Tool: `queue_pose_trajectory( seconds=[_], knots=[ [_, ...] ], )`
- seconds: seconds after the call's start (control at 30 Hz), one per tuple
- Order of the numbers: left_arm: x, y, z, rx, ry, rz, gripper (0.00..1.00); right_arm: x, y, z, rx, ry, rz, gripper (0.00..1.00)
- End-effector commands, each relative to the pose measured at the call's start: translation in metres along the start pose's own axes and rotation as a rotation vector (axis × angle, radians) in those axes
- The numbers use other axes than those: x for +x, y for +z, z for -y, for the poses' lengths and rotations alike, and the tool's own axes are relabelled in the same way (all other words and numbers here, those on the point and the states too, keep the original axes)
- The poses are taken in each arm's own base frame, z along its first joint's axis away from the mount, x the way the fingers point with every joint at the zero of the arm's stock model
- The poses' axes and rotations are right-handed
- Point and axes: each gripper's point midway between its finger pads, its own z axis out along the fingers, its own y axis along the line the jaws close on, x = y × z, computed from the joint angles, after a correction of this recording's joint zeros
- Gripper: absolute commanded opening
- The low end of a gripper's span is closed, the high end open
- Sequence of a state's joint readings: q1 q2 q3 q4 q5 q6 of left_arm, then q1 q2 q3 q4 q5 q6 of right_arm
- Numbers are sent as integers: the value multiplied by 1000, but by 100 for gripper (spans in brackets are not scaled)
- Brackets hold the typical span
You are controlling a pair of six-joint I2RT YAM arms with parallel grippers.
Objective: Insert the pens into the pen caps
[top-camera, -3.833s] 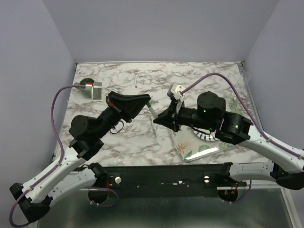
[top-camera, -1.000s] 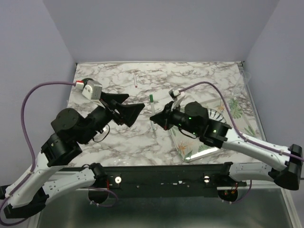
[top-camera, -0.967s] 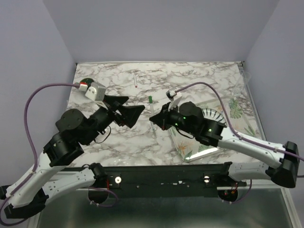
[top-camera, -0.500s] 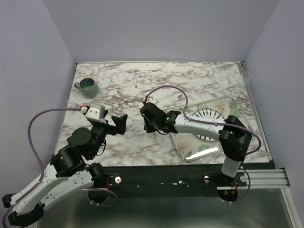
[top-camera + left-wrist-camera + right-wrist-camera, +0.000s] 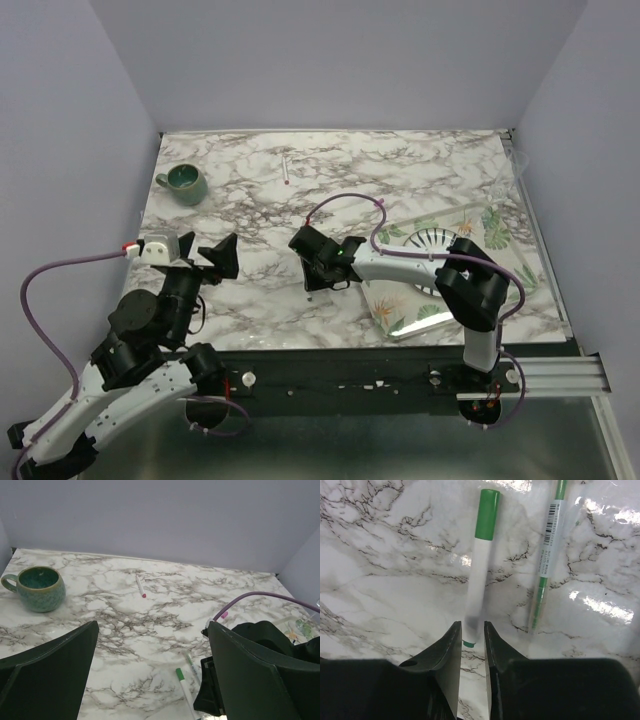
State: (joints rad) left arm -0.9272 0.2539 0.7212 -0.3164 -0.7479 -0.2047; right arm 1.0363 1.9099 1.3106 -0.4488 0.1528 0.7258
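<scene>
In the right wrist view a white pen (image 5: 479, 580) lies flat on the marble with a green pen cap (image 5: 487, 514) on its far end. My right gripper (image 5: 472, 630) is low over the table, its jaws slightly apart either side of the pen's near end. Beside it lies a translucent pen (image 5: 549, 550) with a green core. My left gripper (image 5: 152, 626) hovers wide open and empty at the near left (image 5: 216, 257). A third pen (image 5: 140, 586) with a red tip lies far back. A small pink pen cap (image 5: 224, 614) sits by the right arm's cable.
A green mug (image 5: 183, 180) stands at the back left. A floral tray (image 5: 415, 312) with a striped dish (image 5: 436, 239) lies on the right, under the right arm. The right arm's purple cable (image 5: 350, 199) loops over mid-table.
The right arm swung left and down, laid the green-capped pen on the table, and its jaws parted. The left arm pulled back toward the near left and opened.
</scene>
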Motion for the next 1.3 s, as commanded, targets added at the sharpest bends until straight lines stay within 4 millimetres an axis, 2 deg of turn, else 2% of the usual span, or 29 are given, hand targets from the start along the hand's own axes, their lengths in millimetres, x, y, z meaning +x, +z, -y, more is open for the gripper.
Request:
queue_pose_trajectory(
  seconds=[0.0, 0.1, 0.23, 0.33, 0.37, 0.43, 0.47, 0.5, 0.53, 0.57, 0.6, 0.63, 0.67, 0.7, 0.73, 0.77, 0.8, 0.83, 0.87, 0.93, 0.97, 1.03, 1.07, 1.1, 1.13, 1.17, 1.2, 1.23, 1.27],
  knots=[
    [1, 2, 2, 0, 4, 0, 99, 10, 3, 1, 22, 7, -26, 31],
    [4, 6, 8, 12, 11, -21, 99, 12, 5, 1, 22, 10, -28, 31],
    [6, 10, 17, 28, -26, -33, 99, 3, -7, -3, -1, 2, 0, 32],
    [8, 16, 26, 42, -12, -52, 99, -12, -31, -12, -49, -11, 42, 32],
    [16, 23, 28, 13, 8, -85, 99, -19, -46, -18, -84, -8, 66, 32],
    [13, 30, 29, -36, 15, -119, 99, -18, -58, -18, -115, -14, 70, 32],
    [25, 41, 31, -97, 23, -167, 99, -11, -62, -20, -143, -17, 52, 33],
    [16, 44, 32, -128, 21, -179, 99, -14, -77, -23, -184, -14, 72, 34],
    [16, 50, 34, -153, 24, -197, 99, -13, -83, -25, -214, -11, 82, 35],
    [28, 65, 34, -202, 62, -243, 99, 4, -80, -14, -207, -15, 53, 36],
    [18, 73, 42, -188, 27, -256, 99, -1, -98, -14, -241, -3, 93, 38],
    [20, 84, 43, -198, 16, -279, 99, 2, -103, -12, -259, -3, 104, 42],
    [36, 107, 31, -255, 22, -335, 98, 3, -111, -10, -277, -6, 117, 48],
    [35, 121, 41, -202, -51, -371, 92, 12, -112, -1, -272, -22, 115, 52],
    [41, 133, 40, -204, -67, -402, 88, 7, -132, -3, -311, -24, 157, 59],
    [65, 152, 36, -238, -54, -464, 86, 6, -139, 0, -318, -28, 173, 61],
    [57, 169, 35, -250, -64, -447, 84, 10, -142, 5, -315, -38, 176, 62],
    [62, 181, 34, -260, -44, -455, 83, 6, -158, 6, -343, -38, 213, 64],
    [85, 198, 31, -280, -12, -499, 83, 6, -162, 8, -344, -43, 227, 64],
    [86, 227, 32, -265, -35, -481, 83, 5, -172, 13, -347, -42, 248, 66],
    [113, 242, 30, -260, -22, -538, 83, 2, -182, 14, -357, -39, 279, 66],
    [116, 272, 28, -239, -43, -518, 81, -2, -191, 12, -385, -65, 308, 67],
    [151, 287, 22, -240, -27, -581, 80, -2, -197, 9, -409, -74, 315, 67],
    [145, 303, 24, -236, -29, -571, 74, -4, -200, 8, -412, -78, 321, 67],
    [155, 314, 18, -253, -24, -594, 72, -4, -203, 8, -414, -77, 318, 67],
    [193, 325, 1, -293, -1, -667, 69, -9, -210, 4, -428, -78, 328, 67],
    [205, 329, -7, -310, 14, -708, 67, -10, -213, 3, -433, -78, 334, 67],
    [194, 349, -4, -300, 4, -676, 66, -12, -216, 2, -438, -79, 338, 67],
    [227, 358, -17, -323, 17, -727, 65, -16, -219, 1, -438, -81, 350, 67]
  ],
)
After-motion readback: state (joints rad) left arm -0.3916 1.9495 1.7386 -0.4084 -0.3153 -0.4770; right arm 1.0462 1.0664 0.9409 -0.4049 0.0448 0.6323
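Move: The uncapped red pen lies about 38 cm ahead of the left hand, 9 cm to its right and some 31 cm below; the mug stands about 27 cm to the left of that pen and 6 cm nearer. From the right hand, the red cap lies about 23 cm ahead, 19 cm right and slightly lower. The just-released green pen's middle is about 4 cm ahead of this hand and 1 cm left; the clear pen lies 5 cm ahead, 3 cm right. After a short dip, the left hand swings some 33 cm forward, also going right and down, towards the red pen, tipping about 40 degrees down while its wide-open fingers narrow by roughly a third. The right hand, first still beside the green pen's tail, lifts clear about 18 cm, drawing back and right as its fingers open wider and its wrist tilts. ##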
